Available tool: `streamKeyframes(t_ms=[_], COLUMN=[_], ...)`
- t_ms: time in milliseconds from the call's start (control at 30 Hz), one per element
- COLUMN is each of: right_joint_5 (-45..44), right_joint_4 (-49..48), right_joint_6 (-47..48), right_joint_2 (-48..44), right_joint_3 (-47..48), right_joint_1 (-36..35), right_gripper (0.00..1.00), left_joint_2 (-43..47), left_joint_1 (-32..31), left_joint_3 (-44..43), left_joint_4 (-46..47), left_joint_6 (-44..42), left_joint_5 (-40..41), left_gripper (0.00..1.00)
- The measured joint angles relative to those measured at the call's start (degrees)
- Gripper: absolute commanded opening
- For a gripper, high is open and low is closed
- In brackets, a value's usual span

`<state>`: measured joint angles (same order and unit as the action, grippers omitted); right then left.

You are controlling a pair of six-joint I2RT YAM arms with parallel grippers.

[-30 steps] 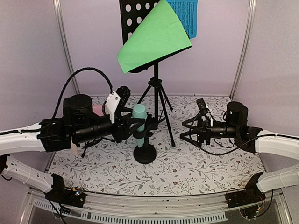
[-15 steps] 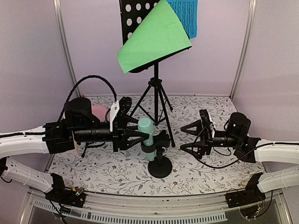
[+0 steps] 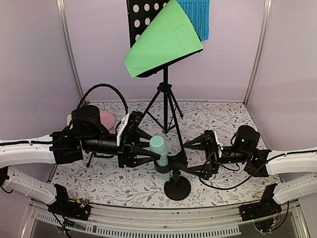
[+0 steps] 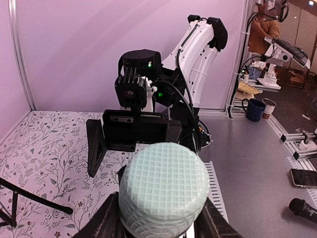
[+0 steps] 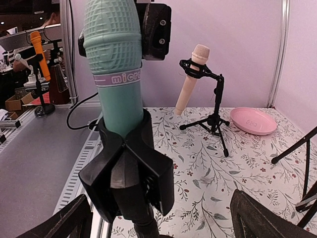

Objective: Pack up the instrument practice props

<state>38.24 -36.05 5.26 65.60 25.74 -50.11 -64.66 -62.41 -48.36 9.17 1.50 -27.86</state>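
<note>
My left gripper (image 3: 159, 154) is shut on the mint microphone (image 3: 158, 148), which stands upright in a black clip (image 3: 173, 162) on a round-based stand (image 3: 177, 189) near the table's front. In the left wrist view its fingers (image 4: 105, 224) flank the mint microphone's head (image 4: 163, 191). My right gripper (image 3: 192, 158) is open just right of the clip; in the right wrist view the clip (image 5: 131, 171) sits between its spread fingers (image 5: 260, 218). The beige microphone (image 5: 190, 79) stands on a small black tripod (image 5: 216, 119). The black music rack (image 3: 141, 20) holds a green sheet (image 3: 161, 42) and a blue sheet (image 3: 195, 17).
The rack's tripod legs (image 3: 166, 106) stand at the middle back of the flowered mat (image 3: 124, 181). A pink dish (image 3: 106, 119) lies at the back left, behind my left arm; it also shows in the right wrist view (image 5: 252, 120). White walls enclose three sides.
My left gripper has carried the mint microphone and its stand right and toward the front. My right gripper has moved left and now brackets the stand's clip.
</note>
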Motion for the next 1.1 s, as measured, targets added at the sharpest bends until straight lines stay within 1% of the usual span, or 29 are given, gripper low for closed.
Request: streamKeyframes(t_ms=[67, 233, 433, 500, 533, 600, 733, 767, 867, 967, 1100], right_joint_5=[0.0, 0.2, 1.0, 1.1, 1.2, 1.3, 2.6, 2.9, 3.0, 3.0, 3.0], right_joint_4=[0.0, 0.0, 0.1, 0.1, 0.1, 0.1, 0.3, 0.3, 0.3, 0.4, 0.4], right_joint_6=[0.7, 2.3, 2.8, 2.8, 2.8, 2.8, 2.4, 2.4, 2.4, 2.3, 2.2], right_joint_2=[-0.1, -0.6, -0.6, -0.6, -0.6, -0.6, -0.5, -0.4, 0.4, 1.4, 2.1], right_joint_3=[0.0, 0.0, 0.0, 0.0, 0.0, 0.0, 0.1, 0.1, 0.3, 0.9, 1.2], right_joint_1=[-0.7, -2.1, -2.3, -2.3, -2.3, -2.3, -2.4, -2.4, -2.5, -2.5, -2.8], right_gripper=[0.98, 0.77, 0.60, 0.59, 0.60, 0.71, 0.74, 0.73, 0.65, 0.61, 0.52], left_joint_2=[-0.4, -1.0, -1.1, -1.2, -1.4, -1.7, -2.5, -2.8, -3.4, -3.8, -4.3], left_joint_1=[0.0, 0.0, 0.0, 0.0, 0.0, 0.0, 0.0, 0.0, 0.0, 0.1, 0.1], left_joint_3=[0.0, 0.0, 0.0, 0.0, 0.0, -0.1, -0.3, -0.5, -0.9, -1.0, -1.1], left_joint_4=[0.2, 0.4, 0.5, 0.7, 0.9, 1.3, 2.2, 2.3, 2.6, 3.0, 3.5], left_joint_6=[0.0, 0.1, 0.3, 0.4, 0.4, 0.5, 0.7, 0.7, 1.0, 1.2, 1.6], left_joint_5=[0.0, 0.2, 0.2, 0.2, 0.2, 0.2, 0.1, 0.1, -0.1, -0.2, -0.3], left_gripper=[0.17, 0.17, 0.20, 0.21, 0.21, 0.21, 0.21, 0.21, 0.21, 0.22, 0.23])
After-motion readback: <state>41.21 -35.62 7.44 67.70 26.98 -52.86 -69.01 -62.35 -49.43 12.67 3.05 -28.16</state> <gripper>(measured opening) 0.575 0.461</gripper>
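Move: The right hand, wide open and pointing left, has the handles of the microphone clip roughly 4 cm to its left, 2 cm back and about level with it. The teal microphone's middle is about 8 cm left, 3 cm back and 3 cm up; the round stand base is about 4 cm left, 2 cm back and some 17 cm below. From the left hand, which already holds the microphone's head, the clip handles lie some 5 cm right and 9 cm down, level front to back. The right hand draws back about 2 cm and edges roughly 1 cm left to line up with the clip handles, turning slightly counter-clockwise, while its fingers close to a little over half open, widen a touch and close again, ending around the handles with one finger on either side. The left hand keeps its pinch on the microphone's head and shifts it about 1.5 cm to the right, towards the right gripper, easing forward just under 1 cm. ##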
